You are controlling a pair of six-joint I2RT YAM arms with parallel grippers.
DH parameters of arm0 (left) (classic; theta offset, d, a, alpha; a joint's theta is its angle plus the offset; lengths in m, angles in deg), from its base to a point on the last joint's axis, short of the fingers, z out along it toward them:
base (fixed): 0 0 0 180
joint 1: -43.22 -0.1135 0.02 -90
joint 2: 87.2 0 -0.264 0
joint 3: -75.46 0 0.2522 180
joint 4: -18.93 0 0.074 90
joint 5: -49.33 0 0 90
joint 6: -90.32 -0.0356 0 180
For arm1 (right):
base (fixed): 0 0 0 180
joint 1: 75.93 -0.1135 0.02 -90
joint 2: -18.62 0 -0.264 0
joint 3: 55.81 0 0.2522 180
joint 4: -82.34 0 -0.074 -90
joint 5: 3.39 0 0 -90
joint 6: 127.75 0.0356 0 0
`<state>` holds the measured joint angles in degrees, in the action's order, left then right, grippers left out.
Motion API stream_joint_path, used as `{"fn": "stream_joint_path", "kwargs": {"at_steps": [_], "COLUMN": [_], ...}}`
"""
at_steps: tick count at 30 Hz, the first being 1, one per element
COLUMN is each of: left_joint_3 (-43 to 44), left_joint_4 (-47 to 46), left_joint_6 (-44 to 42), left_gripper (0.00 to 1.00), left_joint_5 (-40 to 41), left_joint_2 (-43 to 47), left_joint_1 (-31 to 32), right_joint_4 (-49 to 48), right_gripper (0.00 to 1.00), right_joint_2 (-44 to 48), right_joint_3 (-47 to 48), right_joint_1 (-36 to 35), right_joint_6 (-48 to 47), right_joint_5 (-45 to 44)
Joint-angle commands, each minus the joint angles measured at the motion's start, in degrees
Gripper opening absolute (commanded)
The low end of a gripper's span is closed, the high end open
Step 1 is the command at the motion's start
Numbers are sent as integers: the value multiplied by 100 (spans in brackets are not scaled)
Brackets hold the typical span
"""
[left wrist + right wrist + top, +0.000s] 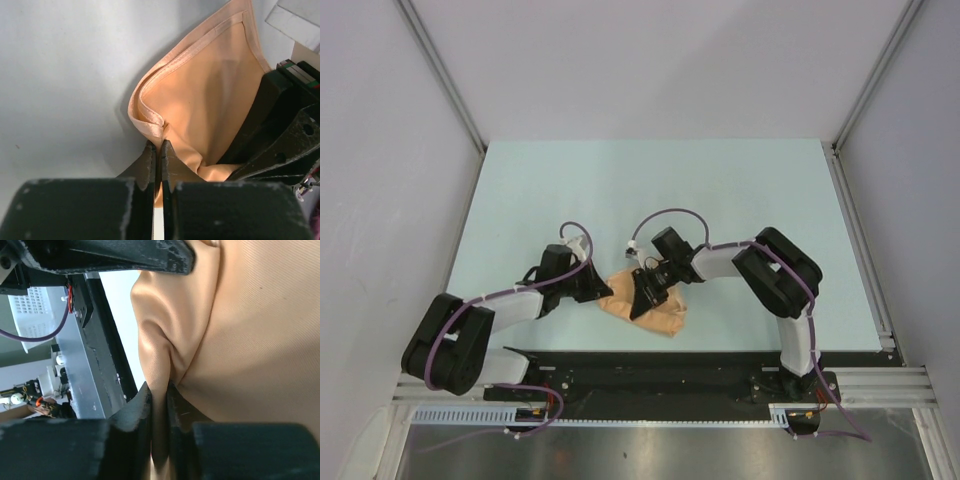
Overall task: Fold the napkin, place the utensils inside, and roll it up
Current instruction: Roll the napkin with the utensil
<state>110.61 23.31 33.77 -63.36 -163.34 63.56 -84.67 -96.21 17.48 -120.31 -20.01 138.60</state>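
The peach-orange napkin [660, 315] lies bunched on the pale table near the front edge, between my two grippers. My left gripper [603, 291] is at its left side. In the left wrist view the left gripper [157, 145] is shut on the napkin [215, 90] at a hemmed edge. My right gripper [642, 300] is over the middle of the cloth. In the right wrist view the right gripper [159, 387] is shut on a raised fold of the napkin [250, 340]. The utensils are out of view.
The black base rail [650, 365] runs just in front of the napkin at the table's near edge. Pale green table [650, 190] stretches beyond it, bounded by white walls and metal posts. The right arm's black body [285, 125] sits close beside the left gripper.
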Motion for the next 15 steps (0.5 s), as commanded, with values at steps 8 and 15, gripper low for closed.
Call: {"fn": "stream_joint_path", "kwargs": {"at_steps": [8,15], "left_joint_3": [146,418], "left_joint_4": [481,587], "left_joint_6": [47,-32], "left_gripper": [0,0], "left_joint_5": [2,-50], "left_joint_2": [12,-252], "left_joint_1": [102,-12], "right_joint_4": [1992,1828], "right_gripper": [56,66], "right_joint_2": [1521,2674], "right_joint_3": [586,34], "right_joint_1": [624,-849], "right_joint_6": [-1068,-1632], "right_joint_5": [-1286,-4165]}}
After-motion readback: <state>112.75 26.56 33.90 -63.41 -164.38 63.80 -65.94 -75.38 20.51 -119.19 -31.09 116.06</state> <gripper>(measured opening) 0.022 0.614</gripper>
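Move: The right fingers still pinch the napkin's rolled edge just above the table; the napkin's middle lies about 3 cm ahead and 2 cm to their right, roughly 1 cm lower. The roll's near end is some 8 cm to the right and 4 cm nearer the base, while the left fingers stand about 5 cm to the left and 5 cm ahead. From the left hand, which pinches the roll's other end, the napkin's middle is about 7 cm right and 2 cm back. The right fingers open and let go of the rolled edge, the hand first sliding low forward and to the right over the napkin, then climbing away to end about 8 cm up, 5 cm forward and 4 cm right, its wrist turning some 25 degrees so that the fingers point more steeply down. All the while the left hand stays in place close to the table, keeping its shut pinch on the roll's left end. ##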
